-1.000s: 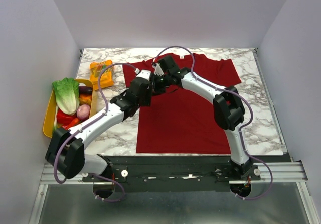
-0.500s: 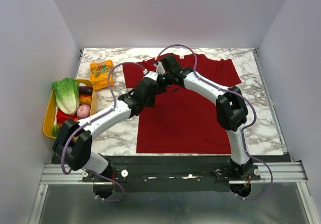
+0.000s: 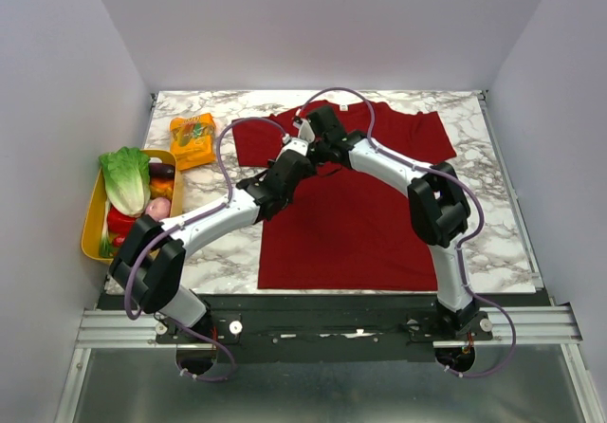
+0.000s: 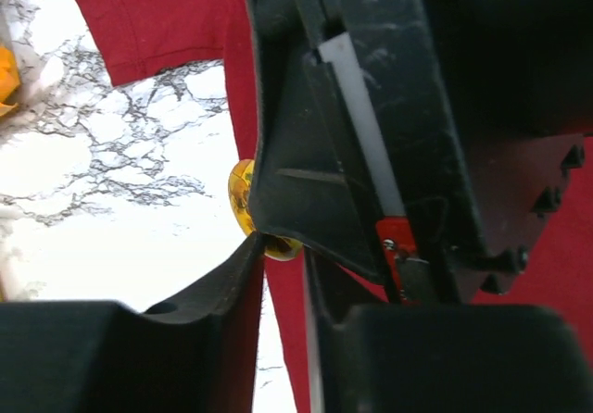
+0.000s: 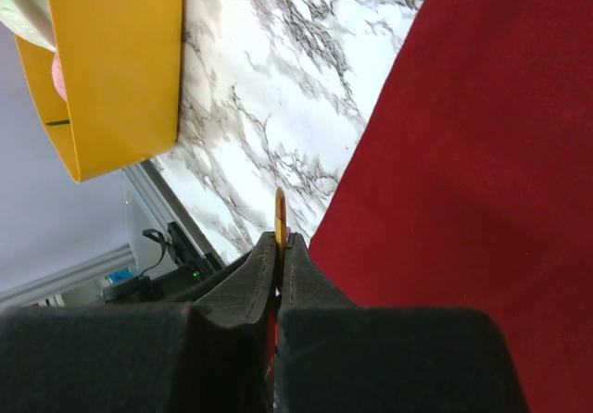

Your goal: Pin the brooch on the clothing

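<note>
The dark red clothing [image 3: 360, 214] lies flat on the marble table. My right gripper [image 5: 280, 239] is shut on the brooch [image 5: 279, 211], a thin yellow-gold disc seen edge-on above the shirt's left edge. In the left wrist view the brooch [image 4: 241, 200] peeks out from behind one of the right gripper's black fingers [image 4: 306, 191]. My left gripper [image 4: 285, 251] stands open by a narrow gap right under the brooch. Its left fingertip [image 4: 250, 251] touches the brooch's lower rim. In the top view both grippers meet near the shirt's left shoulder [image 3: 303, 144], and the brooch is hidden there.
An orange snack packet [image 3: 193, 138] lies on the marble left of the shirt. A yellow tray [image 3: 93, 224] with lettuce [image 3: 125, 178] and other toy food sits at the table's left edge. White walls close in the left, back and right sides.
My left arm has reached forward and right until its gripper meets the right gripper at the brooch. Its jaws have narrowed. The right arm has hardly moved.
</note>
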You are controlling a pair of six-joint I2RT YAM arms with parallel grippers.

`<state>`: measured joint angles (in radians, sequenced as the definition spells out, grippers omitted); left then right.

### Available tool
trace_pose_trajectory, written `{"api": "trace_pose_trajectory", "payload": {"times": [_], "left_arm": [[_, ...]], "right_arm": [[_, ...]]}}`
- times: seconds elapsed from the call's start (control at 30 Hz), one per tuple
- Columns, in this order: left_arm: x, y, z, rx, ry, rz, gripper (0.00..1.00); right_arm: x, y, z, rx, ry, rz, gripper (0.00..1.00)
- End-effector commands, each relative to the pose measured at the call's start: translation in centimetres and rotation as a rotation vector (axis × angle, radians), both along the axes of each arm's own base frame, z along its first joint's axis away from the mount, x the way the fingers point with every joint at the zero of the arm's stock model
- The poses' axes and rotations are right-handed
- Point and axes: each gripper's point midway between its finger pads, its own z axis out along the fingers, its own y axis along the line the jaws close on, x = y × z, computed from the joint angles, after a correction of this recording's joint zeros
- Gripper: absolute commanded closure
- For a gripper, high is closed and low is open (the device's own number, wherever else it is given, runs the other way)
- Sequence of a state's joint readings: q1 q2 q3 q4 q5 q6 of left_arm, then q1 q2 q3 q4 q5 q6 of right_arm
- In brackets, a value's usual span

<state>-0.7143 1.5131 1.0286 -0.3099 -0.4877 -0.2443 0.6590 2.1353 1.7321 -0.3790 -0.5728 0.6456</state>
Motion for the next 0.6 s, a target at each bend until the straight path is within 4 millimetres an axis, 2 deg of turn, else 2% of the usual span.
{"api": "trace_pose_trajectory", "payload": {"times": [0.0, 0.17, 0.3, 0.4, 0.47, 0.57], "left_arm": [[2.0, 2.1, 1.4, 0.075, -0.095, 0.111, 0.87], [2.1, 3.1, 1.3, 0.123, -0.11, 0.145, 1.0], [2.0, 3.3, 1.4, 0.121, -0.117, 0.143, 1.0], [1.8, 3.2, 1.8, 0.108, -0.124, 0.134, 1.0], [1.6, 3.0, 2.2, 0.079, -0.127, 0.117, 1.0], [1.2, 2.8, 2.7, 0.036, -0.14, 0.104, 1.0]], "right_arm": [[-3.8, 0.9, 3.1, 0.095, 0.046, 0.124, 0.94], [-4.5, 1.0, 3.3, 0.129, 0.065, 0.153, 0.91], [-4.8, 1.0, 3.6, 0.142, 0.06, 0.165, 0.89], [-4.4, 0.8, 4.2, 0.151, 0.031, 0.161, 0.75], [-4.0, 0.4, 4.9, 0.163, 0.009, 0.151, 0.6], [-3.3, -0.2, 5.8, 0.193, -0.028, 0.136, 0.47]]}}
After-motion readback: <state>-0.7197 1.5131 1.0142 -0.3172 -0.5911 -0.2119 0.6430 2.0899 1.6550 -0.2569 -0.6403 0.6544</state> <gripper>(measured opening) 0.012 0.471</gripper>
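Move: The brooch is still pinched in the right fingertips, its middle some 1 cm left of and 1 cm below the right hand point. From the left hand it lies about 1 cm ahead and 1 cm left, level with the half-closed fingers. Counted from the left hand, and roughly 11 cm lower, the near sleeve of the clothing is 5 cm ahead and 4 cm left, the orange packet 6 cm ahead and 20 cm left, the clothing's middle 8 cm back and 19 cm right. The brooch changes hands in the air: the left fingers close fully and pinch it while the right ones still hold, both hands easing just under 1 cm left together. Then the right fingers open to about half and let go, the right hand lifting about 1.5 cm and backing to its right as the left draws another 1 cm left, towards the packet's side. ##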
